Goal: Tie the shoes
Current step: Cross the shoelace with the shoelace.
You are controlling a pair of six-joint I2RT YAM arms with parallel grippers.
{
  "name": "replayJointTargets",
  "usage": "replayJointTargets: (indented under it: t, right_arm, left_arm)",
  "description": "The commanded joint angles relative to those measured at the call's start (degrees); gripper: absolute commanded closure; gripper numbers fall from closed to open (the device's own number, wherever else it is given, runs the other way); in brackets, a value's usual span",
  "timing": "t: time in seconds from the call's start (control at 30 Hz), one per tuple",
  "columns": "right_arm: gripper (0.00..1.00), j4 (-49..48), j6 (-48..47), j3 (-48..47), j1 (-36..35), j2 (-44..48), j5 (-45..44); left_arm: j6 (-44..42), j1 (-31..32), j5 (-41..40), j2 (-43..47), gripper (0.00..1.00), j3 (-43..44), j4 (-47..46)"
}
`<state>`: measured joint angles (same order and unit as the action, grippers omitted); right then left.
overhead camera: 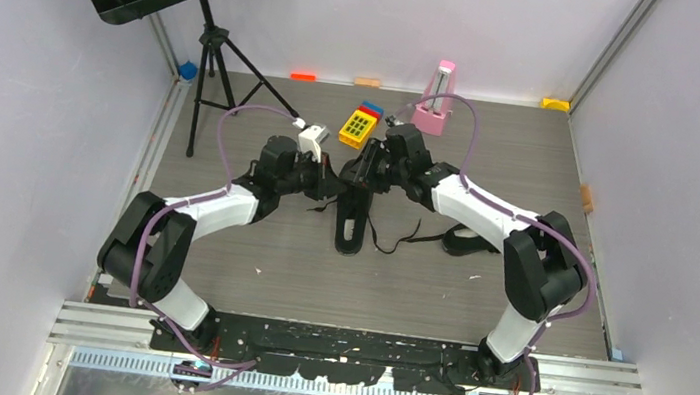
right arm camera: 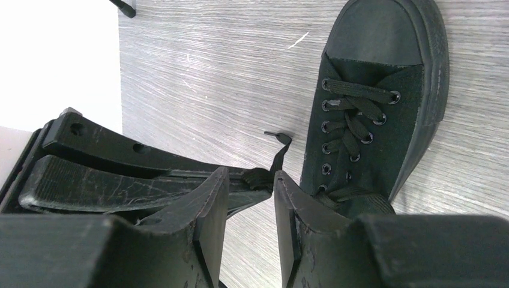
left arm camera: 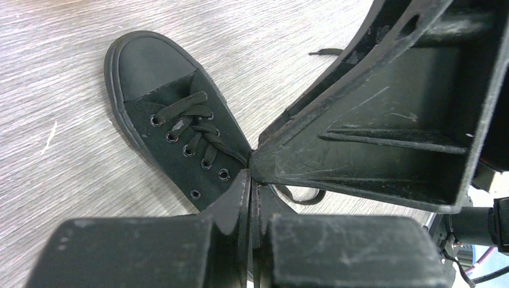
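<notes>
One black shoe (overhead camera: 351,220) lies mid-table with its toe toward the back wall, laces crossed through the eyelets (left arm camera: 186,123) (right arm camera: 360,114). The second shoe (overhead camera: 467,240) lies to its right, mostly behind the right arm. My left gripper (overhead camera: 329,188) (left arm camera: 251,175) is shut and pinches a bunched black lace (right arm camera: 259,178) at its tips, just above the shoe's throat. The lace end (right arm camera: 279,143) sticks out beyond it. My right gripper (overhead camera: 359,173) (right arm camera: 251,180) faces it tip to tip, jaws apart on either side of the pinched lace. A slack lace loop (left arm camera: 303,197) lies on the table.
A black music stand on a tripod (overhead camera: 212,60) stands at the back left. A yellow toy keypad (overhead camera: 359,126) and a pink metronome (overhead camera: 434,102) sit at the back. Loose laces (overhead camera: 407,237) trail between the two shoes. White walls close in both sides.
</notes>
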<state>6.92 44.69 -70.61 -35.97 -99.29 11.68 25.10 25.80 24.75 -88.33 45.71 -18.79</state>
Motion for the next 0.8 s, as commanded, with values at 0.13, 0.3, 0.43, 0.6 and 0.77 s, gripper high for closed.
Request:
replayJointTargets:
  t: [0.13,0.3,0.43,0.6,0.77]
  right_arm:
    - [0.63,-3.11,2.16,-1.71,0.28,-1.95,1.19]
    - [0.91,-4.7,3.23,-0.98,0.72,-1.79,1.99]
    - [1.0,-4.16,3.28,-0.63,1.02,-0.72,0.71]
    - [1.0,-3.37,3.53,-0.85,1.26,-0.82,0.6]
    - [1.0,-3.31,4.17,-0.73,1.32,-0.84,0.45]
  left_arm:
    - [-0.22,-0.23,1.44,0.18,1.0,-0.45,-4.68]
    - [-0.47,-0.23,1.21,-0.11,1.0,-0.37,-4.34]
    - [-0.49,-0.23,-2.03,0.47,0.92,-0.51,-1.6]
    - [-1.21,1.25,-10.53,4.78,0.56,-2.11,2.52]
    - [-5.43,8.77,-25.91,8.32,0.4,-0.65,8.54]
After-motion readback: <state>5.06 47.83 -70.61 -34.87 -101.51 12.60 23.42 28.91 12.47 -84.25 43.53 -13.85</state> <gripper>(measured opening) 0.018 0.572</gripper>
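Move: The left hand already has the black lace in its shut fingertips. The right hand's half-open fingers straddle this lace, about 1 cm of it ahead, 1 cm to the left and 1 cm below. The shoe's middle is some 3 cm back from the right hand, about level sideways and roughly 8 cm down; at table height, the loose lace lies about 10 cm right and 8 cm back, the yellow calculator some 15 cm ahead, level sideways. The right fingers sink about 1 cm, easing slightly forward, and close on the lace beside the left fingertips, then hold there above the shoe. Only after that do the left fingers open wide, let go of the lace and draw off about 2 cm to the left and 1 cm down, the wrist turning some 10 degrees. ##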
